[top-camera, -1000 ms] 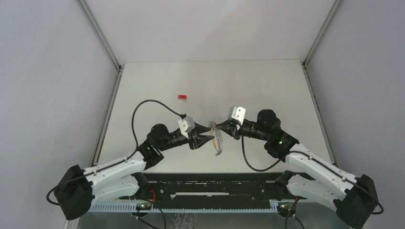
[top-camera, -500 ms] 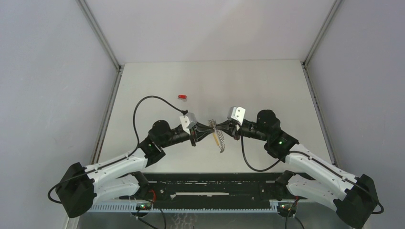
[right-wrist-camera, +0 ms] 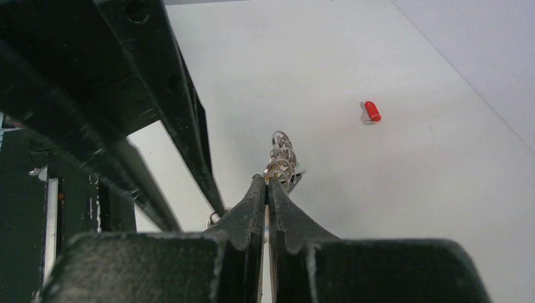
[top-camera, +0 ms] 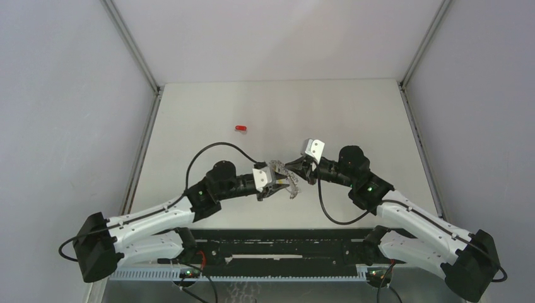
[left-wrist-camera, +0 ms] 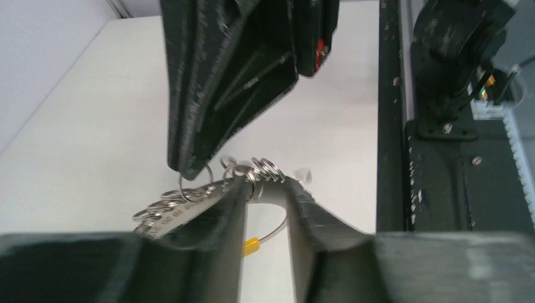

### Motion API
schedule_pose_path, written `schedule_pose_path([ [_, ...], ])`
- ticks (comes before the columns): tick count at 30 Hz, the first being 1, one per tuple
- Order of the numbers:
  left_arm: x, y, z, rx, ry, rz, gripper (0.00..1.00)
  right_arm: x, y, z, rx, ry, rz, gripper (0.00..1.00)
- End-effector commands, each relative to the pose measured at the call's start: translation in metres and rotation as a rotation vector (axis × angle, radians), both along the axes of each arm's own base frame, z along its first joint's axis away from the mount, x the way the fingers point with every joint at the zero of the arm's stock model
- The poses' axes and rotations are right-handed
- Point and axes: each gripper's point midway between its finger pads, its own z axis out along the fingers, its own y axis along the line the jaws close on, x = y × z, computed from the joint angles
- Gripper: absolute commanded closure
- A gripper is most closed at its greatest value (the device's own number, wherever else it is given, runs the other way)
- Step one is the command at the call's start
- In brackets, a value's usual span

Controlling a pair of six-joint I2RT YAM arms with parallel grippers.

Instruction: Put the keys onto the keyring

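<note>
A keyring bunch of several small silver split rings (left-wrist-camera: 258, 168) with a metal tag (left-wrist-camera: 183, 205) hangs between my two grippers above the table. My right gripper (right-wrist-camera: 267, 181) is shut on the bunch (right-wrist-camera: 282, 158) and pinches it at the fingertips. My left gripper (left-wrist-camera: 268, 183) is open, with the rings lying across its fingertips and a thin wire loop in the gap. A yellow key head (left-wrist-camera: 251, 243) hangs below on that loop. In the top view both grippers, left (top-camera: 282, 183) and right (top-camera: 291, 169), meet at the bunch (top-camera: 291, 189). A red key (top-camera: 240, 127) lies alone on the table, also seen in the right wrist view (right-wrist-camera: 372, 111). Blue and green keys do not show.
The white table (top-camera: 353, 113) is walled in by grey panels with metal rails (top-camera: 135, 50) at the sides. The black base rail (top-camera: 277, 249) runs along the near edge. The right arm's black fingers (left-wrist-camera: 221, 82) fill the top of the left wrist view.
My left arm has swung right and nearer, bringing its gripper under the bunch with its jaws apart. The bunch has shifted slightly with it. The right gripper has stayed put, still shut.
</note>
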Motion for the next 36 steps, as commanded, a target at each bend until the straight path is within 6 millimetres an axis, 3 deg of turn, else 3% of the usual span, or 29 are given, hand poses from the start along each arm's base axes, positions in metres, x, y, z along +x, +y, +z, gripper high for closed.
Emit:
schedule_pose_path([
  [1,0.003,0.003,0.009,0.021,-0.072,0.02,0.58,0.008,0.004,0.037,0.09,-0.073,-0.023,1.0],
  [4,0.0,0.008,0.012,-0.003,-0.078,0.027,0.45,0.005,0.006,0.035,0.086,-0.068,-0.004,1.0],
  [8,-0.001,0.02,0.021,-0.109,-0.068,0.068,0.39,-0.001,0.007,0.036,0.088,-0.073,0.028,1.0],
  [23,0.003,0.054,0.023,-0.406,0.207,0.079,0.27,-0.006,0.005,0.036,0.07,-0.104,0.058,1.0],
  [28,0.003,0.056,0.032,-0.439,0.228,0.086,0.22,-0.002,0.005,0.036,0.07,-0.106,0.039,1.0],
  [36,0.023,0.053,0.034,-0.409,0.256,0.17,0.18,0.002,0.01,0.027,0.049,-0.093,0.012,1.0],
])
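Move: The keyring hangs from the right fingertips, its coil passing between the part-open left fingertips: its middle is about 1 cm ahead of the left hand point, level sideways, and 1 cm below it. From there the right fingertips are roughly 5 cm ahead, level sideways and 2 cm up, and the yellow key is about 4 cm below and 1 cm left, neither ahead nor back. From the right hand, the keyring's middle is some 4 cm back, level sideways and 3 cm below. The left hand spreads its already loosening fingers from about a quarter open to wide, releasing the keyring's coil, and after a tiny dip draws back some 5 cm to the left, away from the right fingertips, edging a little up near the end. As it goes, the wrist tips its fingertips up by about 20 degrees and rolls roughly 15, leaving the open jaws facing the coil, while the right hand stays almost in place and keeps its shut pinch on the keyring. ##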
